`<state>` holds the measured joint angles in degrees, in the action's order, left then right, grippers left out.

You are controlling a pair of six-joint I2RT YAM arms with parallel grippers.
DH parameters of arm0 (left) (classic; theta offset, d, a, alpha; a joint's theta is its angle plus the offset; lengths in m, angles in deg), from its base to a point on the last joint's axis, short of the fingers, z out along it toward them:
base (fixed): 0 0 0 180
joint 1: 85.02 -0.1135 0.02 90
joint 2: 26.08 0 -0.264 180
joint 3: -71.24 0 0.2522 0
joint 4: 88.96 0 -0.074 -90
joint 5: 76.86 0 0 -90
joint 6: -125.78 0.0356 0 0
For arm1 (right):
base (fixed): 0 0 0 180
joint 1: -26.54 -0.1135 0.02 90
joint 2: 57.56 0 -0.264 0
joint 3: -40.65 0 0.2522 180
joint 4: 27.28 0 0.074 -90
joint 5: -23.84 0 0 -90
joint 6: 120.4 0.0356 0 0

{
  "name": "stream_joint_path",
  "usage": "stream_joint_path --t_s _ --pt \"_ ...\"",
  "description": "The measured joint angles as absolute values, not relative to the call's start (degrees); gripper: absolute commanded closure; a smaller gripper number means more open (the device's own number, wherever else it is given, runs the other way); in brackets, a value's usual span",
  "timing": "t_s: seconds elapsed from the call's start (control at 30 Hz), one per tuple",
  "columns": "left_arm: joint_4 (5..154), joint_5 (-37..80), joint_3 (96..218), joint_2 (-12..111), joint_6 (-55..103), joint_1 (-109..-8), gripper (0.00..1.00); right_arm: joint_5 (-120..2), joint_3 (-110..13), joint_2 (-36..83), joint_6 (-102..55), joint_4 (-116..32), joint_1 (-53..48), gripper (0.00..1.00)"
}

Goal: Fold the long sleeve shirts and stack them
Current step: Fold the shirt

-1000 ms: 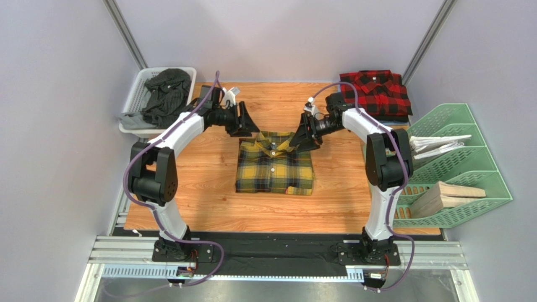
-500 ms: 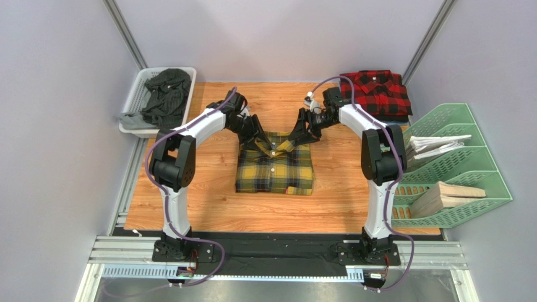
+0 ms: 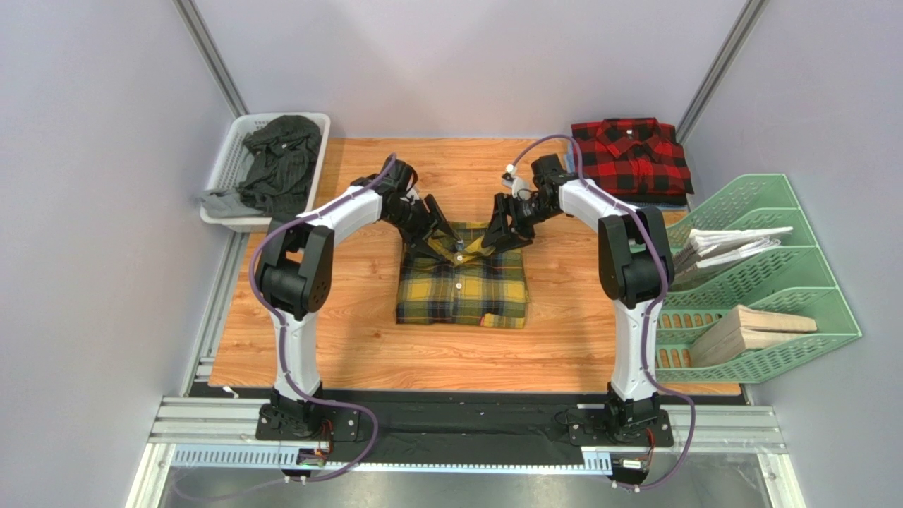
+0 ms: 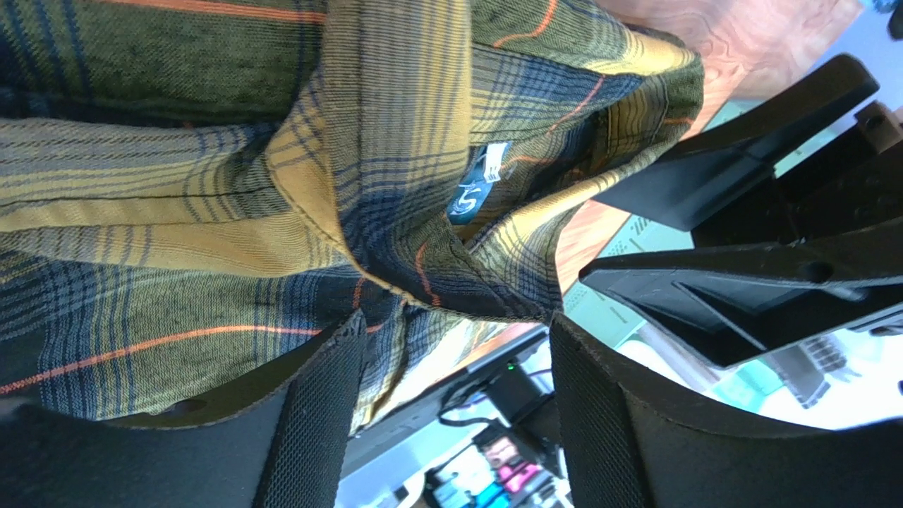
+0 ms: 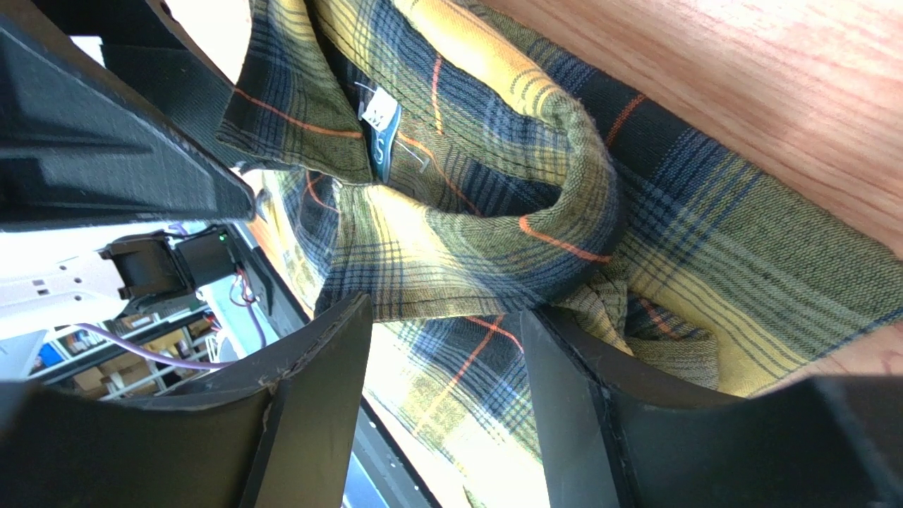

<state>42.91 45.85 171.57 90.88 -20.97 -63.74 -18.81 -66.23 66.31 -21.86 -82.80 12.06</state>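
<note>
The yellow plaid long sleeve shirt [image 3: 462,286] lies folded in the middle of the wooden table, collar toward the back. A red plaid long sleeve shirt [image 3: 633,157] lies folded at the back right corner. My left gripper [image 3: 435,235] is at the left side of the yellow shirt's collar [image 4: 424,180], jaws open, fingertips touching the cloth [image 4: 456,328]. My right gripper [image 3: 498,231] is at the collar's right side [image 5: 551,201], also open [image 5: 445,312], with plaid fabric showing through the gap. Each wrist view shows the other gripper's black fingers just across the collar.
A white basket [image 3: 219,169] with dark grey clothes [image 3: 278,153] sits at the back left, off the table edge. A green file rack [image 3: 763,196] holding papers and brown paper packets stands along the right side.
The left arm swung in from the back left and lowered its gripper onto the collar. The right gripper came down at the collar. The left jaws widened.
</note>
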Motion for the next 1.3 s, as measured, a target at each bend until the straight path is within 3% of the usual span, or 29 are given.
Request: stream_joint_path --t_s 0.3,0.63,0.77,0.8,0.93,1.1,1.3 --pt "42.8 45.4 171.5 90.9 -24.7 -64.4 0.35 -19.2 -66.2 65.3 -22.8 -83.6 12.1 0.4" --pt "43.3 44.6 172.3 93.0 -26.3 -64.9 0.48 -19.1 -66.4 65.0 -22.8 -83.7 12.1 0.4" --pt "44.1 45.5 172.3 94.0 -26.9 -65.2 0.63 -18.5 -67.1 65.0 -22.7 -83.6 12.0 0.4" --pt "44.3 45.7 172.3 94.0 -26.9 -65.2 0.74 -18.4 -67.4 65.0 -22.7 -83.6 11.9 0.41" --pt "46.4 46.5 172.3 94.0 -27.0 -65.2 1.0 -17.6 -68.1 65.0 -22.6 -83.4 11.7 0.41" --pt "51.6 48.1 170.1 94.0 -26.8 -65.3 1.0 -17.1 -68.1 65.0 -22.5 -83.4 11.3 0.41" --pt "64.7 50.9 158.9 93.1 -25.7 -66.0 1.0 -17.1 -68.3 66.0 -22.8 -83.3 11.0 0.43"
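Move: The left collar flap of the yellow plaid shirt lies almost straight under my open left hand, about 3 cm down. From this hand, the right collar flap is some 6 cm to the right and level fore and aft; the middle of the folded body is about 6 cm back and 3 cm to the right. For my right hand, the right collar flap is roughly 1 cm back, 3 cm to its left and 2 cm below. I work my left hand forward about 2 cm over the left collar flap, sinking slightly, and shut the widely open fingers on its edge; then, kept shut, they go down and a little back, ending some 4 cm lower than they started. My right hand rises about 2 cm beside the right collar flap and edges left, fingers staying open. ##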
